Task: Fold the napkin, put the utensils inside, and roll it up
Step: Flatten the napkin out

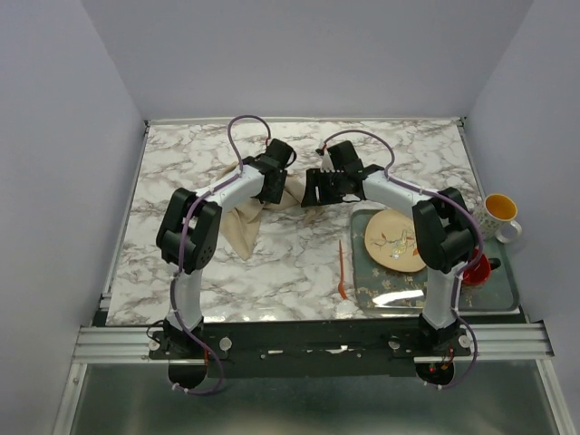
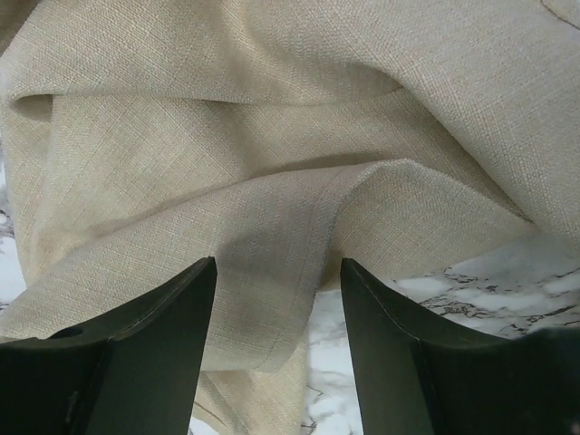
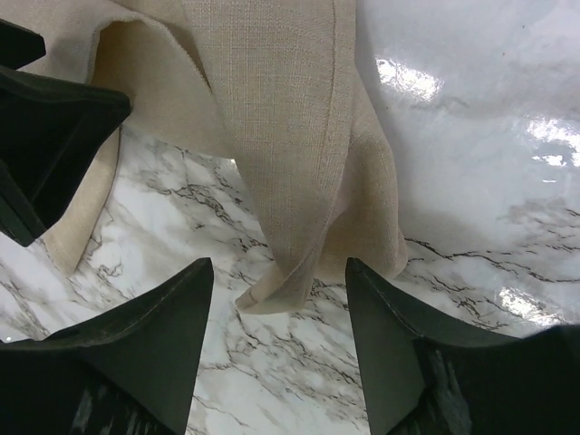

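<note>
The tan napkin point(image 1: 246, 225) lies bunched on the marble table, partly under my left arm. In the left wrist view a fold of the napkin point(image 2: 272, 217) with its hem runs between my left gripper's point(image 2: 278, 263) fingers, which stand apart around it. My right gripper point(image 3: 279, 263) is open just behind a curled corner of the napkin point(image 3: 281, 181), low over the marble. From above, the left gripper point(image 1: 275, 186) and right gripper point(image 1: 317, 190) face each other over the cloth's far end. The orange utensil point(image 1: 343, 268) lies on the table left of the tray.
A glass tray point(image 1: 494, 294) at the right holds a round tan patterned plate point(image 1: 394, 241) and a red cup point(image 1: 477, 269). A yellow-and-white mug point(image 1: 499, 214) stands beyond it. Part of the left gripper's black body point(image 3: 45, 136) shows at the left of the right wrist view.
</note>
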`<state>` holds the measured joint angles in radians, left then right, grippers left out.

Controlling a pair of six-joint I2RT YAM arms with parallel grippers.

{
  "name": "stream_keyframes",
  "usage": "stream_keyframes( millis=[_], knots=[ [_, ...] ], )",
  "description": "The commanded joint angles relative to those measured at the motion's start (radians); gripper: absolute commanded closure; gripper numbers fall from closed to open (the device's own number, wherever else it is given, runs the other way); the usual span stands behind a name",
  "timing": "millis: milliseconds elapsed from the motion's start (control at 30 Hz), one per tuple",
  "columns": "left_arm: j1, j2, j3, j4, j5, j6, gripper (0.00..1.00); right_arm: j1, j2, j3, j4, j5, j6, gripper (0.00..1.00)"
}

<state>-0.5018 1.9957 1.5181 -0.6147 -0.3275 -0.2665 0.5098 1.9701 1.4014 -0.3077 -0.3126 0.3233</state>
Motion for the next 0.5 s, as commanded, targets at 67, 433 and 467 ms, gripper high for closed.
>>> stream_keyframes(
  millis=[67, 433, 467],
  knots=[
    [0.002, 0.047, 0.034, 0.015, -0.057, 0.024, 0.33, 0.019, 0.041, 0.011, 0.039, -0.005, 0.016, 0.38],
    [0.006, -0.055, 0.053, 0.006, -0.198, 0.027, 0.9, 0.019, 0.007, 0.002, 0.041, 0.108, -0.044, 0.79],
    [0.008, -0.086, 0.053, 0.003, -0.212, 0.03, 0.98, 0.019, -0.032, 0.007, 0.036, 0.133, -0.056, 0.86]
  ],
)
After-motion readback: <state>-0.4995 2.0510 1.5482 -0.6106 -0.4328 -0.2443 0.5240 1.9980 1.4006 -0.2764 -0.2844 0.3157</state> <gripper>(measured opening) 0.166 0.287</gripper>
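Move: The left fingers straddle the napkin's near fold, about 1 cm ahead, 1 cm left and 2 cm below; the end of the napkin's tail lies roughly 14 cm back and 6 cm left. The right fingers are right over the napkin's right corner, some 2 cm below. From this hand the near fold is about 10 cm to the left, the red utensil some 18 cm back and 7 cm right, the plate about 10 cm back and 20 cm right. Easing left and forward by about 2 cm in all, the left hand sinks 1.5 cm to the napkin's near fold, rolls slightly, shuts its fingers and pinches the edge, starting back up at the end. The right hand sinks about 1 cm onto the right corner, nearly straight down, its fingers closing most of the way around the cloth. ##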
